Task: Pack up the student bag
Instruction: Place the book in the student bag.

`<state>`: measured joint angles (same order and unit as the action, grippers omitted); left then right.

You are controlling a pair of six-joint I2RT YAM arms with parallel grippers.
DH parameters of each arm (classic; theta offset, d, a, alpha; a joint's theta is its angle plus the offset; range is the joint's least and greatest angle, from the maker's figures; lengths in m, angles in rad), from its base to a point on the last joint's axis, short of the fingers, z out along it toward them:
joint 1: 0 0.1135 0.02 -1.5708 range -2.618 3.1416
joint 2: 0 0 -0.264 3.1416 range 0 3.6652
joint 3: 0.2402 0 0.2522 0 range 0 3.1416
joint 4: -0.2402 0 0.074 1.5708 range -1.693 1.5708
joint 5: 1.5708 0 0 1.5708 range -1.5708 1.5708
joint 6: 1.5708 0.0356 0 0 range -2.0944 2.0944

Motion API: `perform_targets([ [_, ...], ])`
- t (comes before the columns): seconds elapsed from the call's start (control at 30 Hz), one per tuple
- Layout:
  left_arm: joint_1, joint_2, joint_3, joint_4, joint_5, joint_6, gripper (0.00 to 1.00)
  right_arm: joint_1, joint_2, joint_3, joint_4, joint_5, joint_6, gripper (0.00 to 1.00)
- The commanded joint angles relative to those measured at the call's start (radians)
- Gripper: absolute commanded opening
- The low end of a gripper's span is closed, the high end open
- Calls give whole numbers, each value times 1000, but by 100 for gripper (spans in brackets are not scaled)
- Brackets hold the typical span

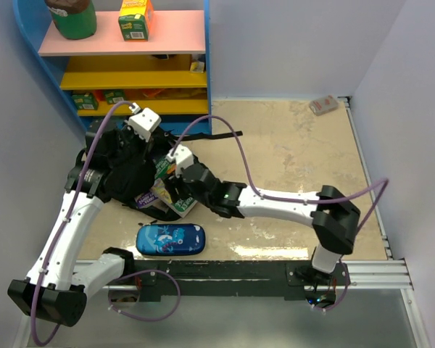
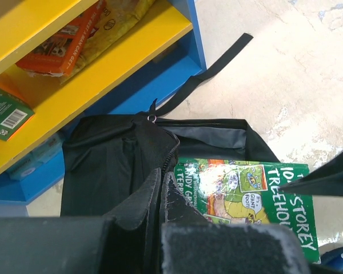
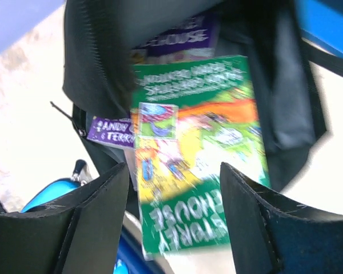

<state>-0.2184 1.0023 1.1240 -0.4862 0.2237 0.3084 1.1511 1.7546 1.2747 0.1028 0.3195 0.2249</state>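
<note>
The student bag (image 1: 123, 170) is a black backpack lying open on the floor in front of the shelf. My left gripper (image 1: 138, 138) is shut on the bag's zip edge (image 2: 160, 171) and holds the fabric between its fingers (image 2: 137, 200). A green Treehouse book (image 3: 194, 142) lies half in the bag's mouth, its lower end sticking out. My right gripper (image 3: 174, 166) is open just above that lower end, and its fingers (image 3: 103, 211) do not touch the blurred book. Purple books (image 3: 177, 37) show deeper inside the bag. The green book (image 2: 246, 194) also shows in the left wrist view.
A blue pencil case (image 1: 170, 239) lies on the floor just in front of the bag. The blue and yellow shelf unit (image 1: 130, 80) holding boxes stands behind the bag. A bag strap (image 2: 211, 68) trails across the floor. A small packet (image 1: 323, 105) lies far right.
</note>
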Motion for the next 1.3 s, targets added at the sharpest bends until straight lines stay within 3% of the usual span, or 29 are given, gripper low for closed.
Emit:
perform_targets([
  [0.0, -2, -4, 49, 47, 11, 24, 0, -34, -161, -122, -9, 134, 155, 62],
  [0.07, -2, -5, 49, 49, 8, 24, 0, -63, -217, -221, 7, 101, 230, 32],
  [0.17, -2, -2, 56, 48, 23, 11, 0, -100, -234, -334, 41, 40, 292, 1],
  [0.43, -2, 4, 71, 41, 35, 6, 0, -116, -187, -455, 100, 13, 356, 0],
  [0.6, -3, 5, 63, 43, 45, 0, 0, -116, -110, -410, 146, -23, 364, 0],
  [1.2, -3, -25, 7, 5, 128, 64, 0, -88, 233, 132, 94, -28, 358, 0],
  [1.27, -3, -24, -10, 15, 115, 61, 0, -90, 232, 138, 35, -30, 352, 10],
])
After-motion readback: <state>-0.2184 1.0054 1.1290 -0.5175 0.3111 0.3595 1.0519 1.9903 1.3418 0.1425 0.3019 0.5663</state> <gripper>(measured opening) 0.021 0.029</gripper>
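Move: Almost directly below the right hand, some 10 cm down, is the middle of the green Treehouse book, half in the bag with its title end sticking out back and to the right. The bag's middle lies about 10 cm left of that hand and 3 cm ahead; the blue pencil case is about 20 cm back and 2 cm left. From the left hand the book lies about 11 cm back, 7 cm right and 20 cm below. Swinging about 12 cm to the right off the book, the open right hand closes its fingers and sinks some 12 cm beside the book's outer end. With the fingers shut it turns back about 13 cm to the left, also going forward and rising a little, fingertips against the book's edge to push it into the bag. The left hand keeps its pinch on the bag's zipped edge, easing slightly right and back at the end. ##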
